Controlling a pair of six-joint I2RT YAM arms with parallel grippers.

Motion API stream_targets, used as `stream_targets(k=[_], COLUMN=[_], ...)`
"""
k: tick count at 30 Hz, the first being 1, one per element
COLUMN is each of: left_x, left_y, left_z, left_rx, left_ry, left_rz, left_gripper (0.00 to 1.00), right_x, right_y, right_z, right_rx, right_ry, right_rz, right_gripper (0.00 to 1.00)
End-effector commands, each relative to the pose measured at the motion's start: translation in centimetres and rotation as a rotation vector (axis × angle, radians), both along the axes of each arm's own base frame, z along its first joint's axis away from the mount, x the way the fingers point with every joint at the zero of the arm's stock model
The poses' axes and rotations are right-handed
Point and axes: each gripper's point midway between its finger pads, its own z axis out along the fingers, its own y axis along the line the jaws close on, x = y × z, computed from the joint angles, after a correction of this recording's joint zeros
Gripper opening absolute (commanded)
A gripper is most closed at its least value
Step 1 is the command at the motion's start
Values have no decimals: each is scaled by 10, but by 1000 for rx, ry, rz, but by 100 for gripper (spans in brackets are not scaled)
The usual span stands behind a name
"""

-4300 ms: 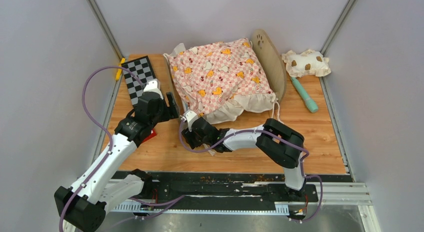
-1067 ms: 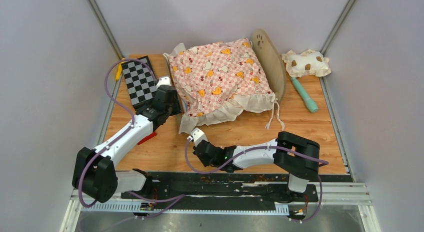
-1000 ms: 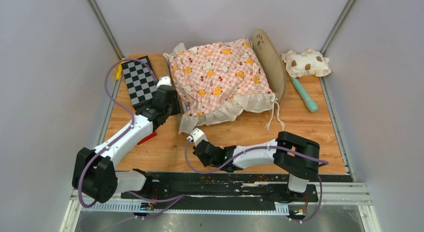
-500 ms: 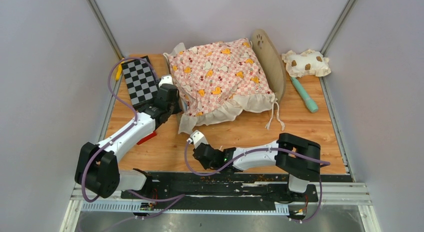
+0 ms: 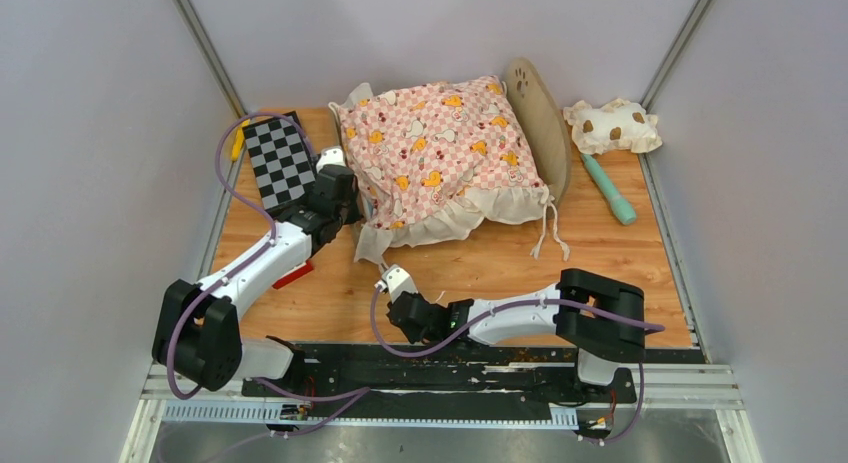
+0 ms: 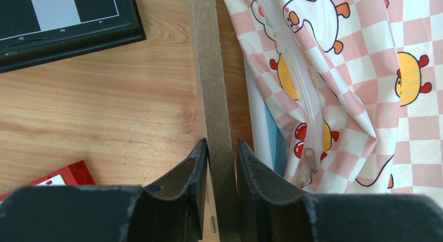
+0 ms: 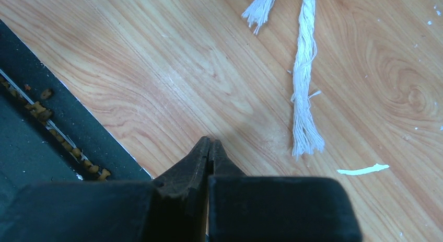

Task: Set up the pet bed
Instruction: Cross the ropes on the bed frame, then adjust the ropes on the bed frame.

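The pet bed stands at the back middle; its rounded paw-print headboard [image 5: 540, 123] shows on the right, and the pink checkered cushion [image 5: 440, 153] covers most of the rest. My left gripper [image 5: 345, 208] is shut on the bed's thin left wooden board [image 6: 209, 69], one finger on each face [image 6: 222, 148]. A strip of blue-and-white fabric [image 6: 271, 132] shows beside the board under the cushion [image 6: 339, 69]. My right gripper [image 5: 385, 276] is shut and empty [image 7: 210, 142], low over the bare wood near the table's front edge.
A checkerboard [image 5: 278, 158] lies left of the bed, with a red piece [image 5: 292, 275] nearer. The spotted pillow [image 5: 612, 126] and a teal stick [image 5: 608, 188] lie at back right. White cushion cords [image 7: 305, 69] trail on the table ahead of my right gripper.
My left gripper has moved up to the bed's left board and closed on it. My right arm has drawn back from the cushion's ruffle toward the front edge.
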Motion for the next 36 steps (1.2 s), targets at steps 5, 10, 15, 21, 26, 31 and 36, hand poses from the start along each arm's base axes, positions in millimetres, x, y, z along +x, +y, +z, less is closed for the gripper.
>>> stream_targets(k=[5,10,15,21,26,31,36], left_x=[-10,-11,-13,-18,-29,-48,-65], left_y=[-5,-7,-8,-10,-6,7,18], left_z=[-21,-9,13,42,80,112,127], left_rx=[23,9,-19,-62,-98,-101,-102], left_ry=[78,56,9,-45,-127,-205,-245], left_rz=[-77,-85,-93,-102,-108,-98,-96], left_gripper=[26,35,47,63,71,75,77], right_x=[-31,-24,-10,15,36,50,57], right_y=[-52,-44,-33,-11,19,40,49], right_z=[-35,-5,26,57,71,67,53], right_rx=[-185,-98,-4,109,165,233,235], right_ry=[116,69,14,-22,-12,48,83], right_rz=[31,23,3,-32,-36,-63,-99], right_gripper=[0,8,26,39,47,52,58])
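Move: The bed frame's left rail is still pinched in the left hand. The chessboard lies about 9 cm ahead and 13 cm left of that hand, the red calculator some 12 cm back and 11 cm left, both 12 cm lower. The two rope ends, which the shut, empty right hand goes for, lie flat about 6 cm ahead and 2 cm left of it, 14 cm back and 10 cm right of the left hand, 13 cm below. The cover's corner is 13 cm ahead and 8 cm left of the right hand. The bed frame's rail comes free as the left fingers open wide; that hand then climbs about 11 cm off it, drawing back some 5 cm and tipping its fingers upward. Towards the rope ends, the right hand first slips about 4 cm right just over the table while its fingers begin to open, then rises and swings forward and left over them, half open, dipping slightly at the end. ##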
